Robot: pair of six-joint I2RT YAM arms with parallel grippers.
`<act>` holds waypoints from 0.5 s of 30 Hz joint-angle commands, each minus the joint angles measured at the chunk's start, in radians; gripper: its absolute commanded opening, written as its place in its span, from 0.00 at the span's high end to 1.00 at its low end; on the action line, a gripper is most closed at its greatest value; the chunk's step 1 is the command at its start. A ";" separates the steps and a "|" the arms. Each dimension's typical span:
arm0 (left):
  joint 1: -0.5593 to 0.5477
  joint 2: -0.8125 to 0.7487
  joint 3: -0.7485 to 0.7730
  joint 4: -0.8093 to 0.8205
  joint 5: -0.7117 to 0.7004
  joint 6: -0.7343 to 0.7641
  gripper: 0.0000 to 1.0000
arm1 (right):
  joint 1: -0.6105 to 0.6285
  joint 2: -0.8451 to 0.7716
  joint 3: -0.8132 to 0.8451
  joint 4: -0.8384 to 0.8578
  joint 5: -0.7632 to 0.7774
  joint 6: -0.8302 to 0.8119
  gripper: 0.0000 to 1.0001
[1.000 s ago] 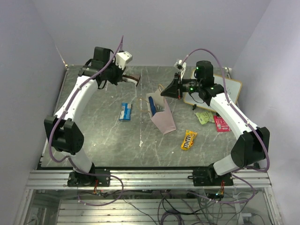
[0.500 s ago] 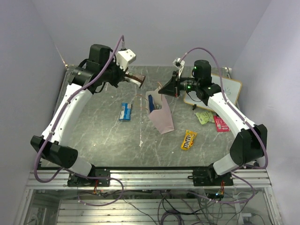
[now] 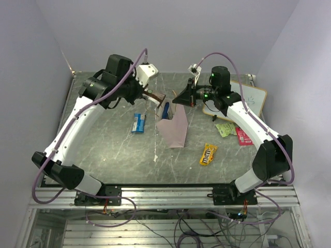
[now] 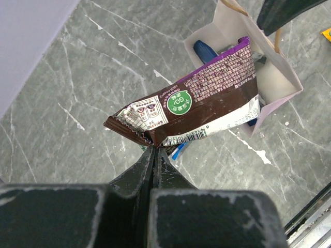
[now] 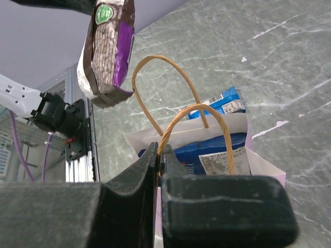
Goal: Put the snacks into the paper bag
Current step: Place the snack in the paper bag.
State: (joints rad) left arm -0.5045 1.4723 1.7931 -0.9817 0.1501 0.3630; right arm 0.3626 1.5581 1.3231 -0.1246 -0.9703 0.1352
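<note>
The pale paper bag (image 3: 175, 130) stands mid-table, and its mouth faces up in the left wrist view (image 4: 227, 23). My right gripper (image 3: 182, 98) (image 5: 159, 152) is shut on one of the bag's thin handles (image 5: 178, 121) and holds it up. A dark blue chip bag (image 5: 207, 150) (image 4: 206, 51) sits inside. My left gripper (image 3: 151, 95) (image 4: 153, 148) is shut on the end of the brown bar (image 3: 157, 97) (image 4: 207, 98). The bar hangs just above the bag's left rim.
On the table lie a blue-white packet (image 3: 138, 123) left of the bag, yellow M&M's (image 3: 208, 154) front right, and a light green packet (image 3: 225, 128) beside a pink-red one (image 3: 244, 136). A white scribbled board (image 3: 243, 101) stands behind my right arm.
My left arm has swung right, carrying the brown bar to the bag's mouth. My right gripper has barely moved, and the bag has stayed in about the same place.
</note>
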 commanded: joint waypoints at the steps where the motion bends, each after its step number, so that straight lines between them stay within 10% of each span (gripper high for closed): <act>1: -0.044 0.014 -0.007 -0.005 -0.050 0.004 0.93 | 0.006 0.012 0.037 0.031 0.015 0.015 1.00; 15: -0.134 0.133 -0.067 0.062 -0.131 -0.096 0.93 | 0.002 -0.010 0.011 0.043 -0.018 0.013 1.00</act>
State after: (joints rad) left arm -0.6277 1.6043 1.7481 -0.9699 0.0589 0.3214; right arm 0.3660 1.5642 1.3258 -0.1165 -0.9764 0.1413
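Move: The held brown snack is to go into the paper bag's mouth, whose middle lies about 9 cm right of the left hand, roughly 2 cm ahead and some 12 cm below. The blue bar lies on the table about 5 cm left of that hand, 2 cm ahead and some 28 cm down; the yellow M&M's bag is about 27 cm right and 14 cm back. From the right hand, the bag's mouth is some 4 cm left, 1 cm ahead and 8 cm below. The brown snack, still pinched by one end in the left fingers, is carried down about 6 cm and some 4 cm right towards the bag's mouth, the sideways drift starting first and the sinking then picking up. The left wrist tips roughly 10 degrees farther down while the right hand stays put, still pinching the bag's handle. ##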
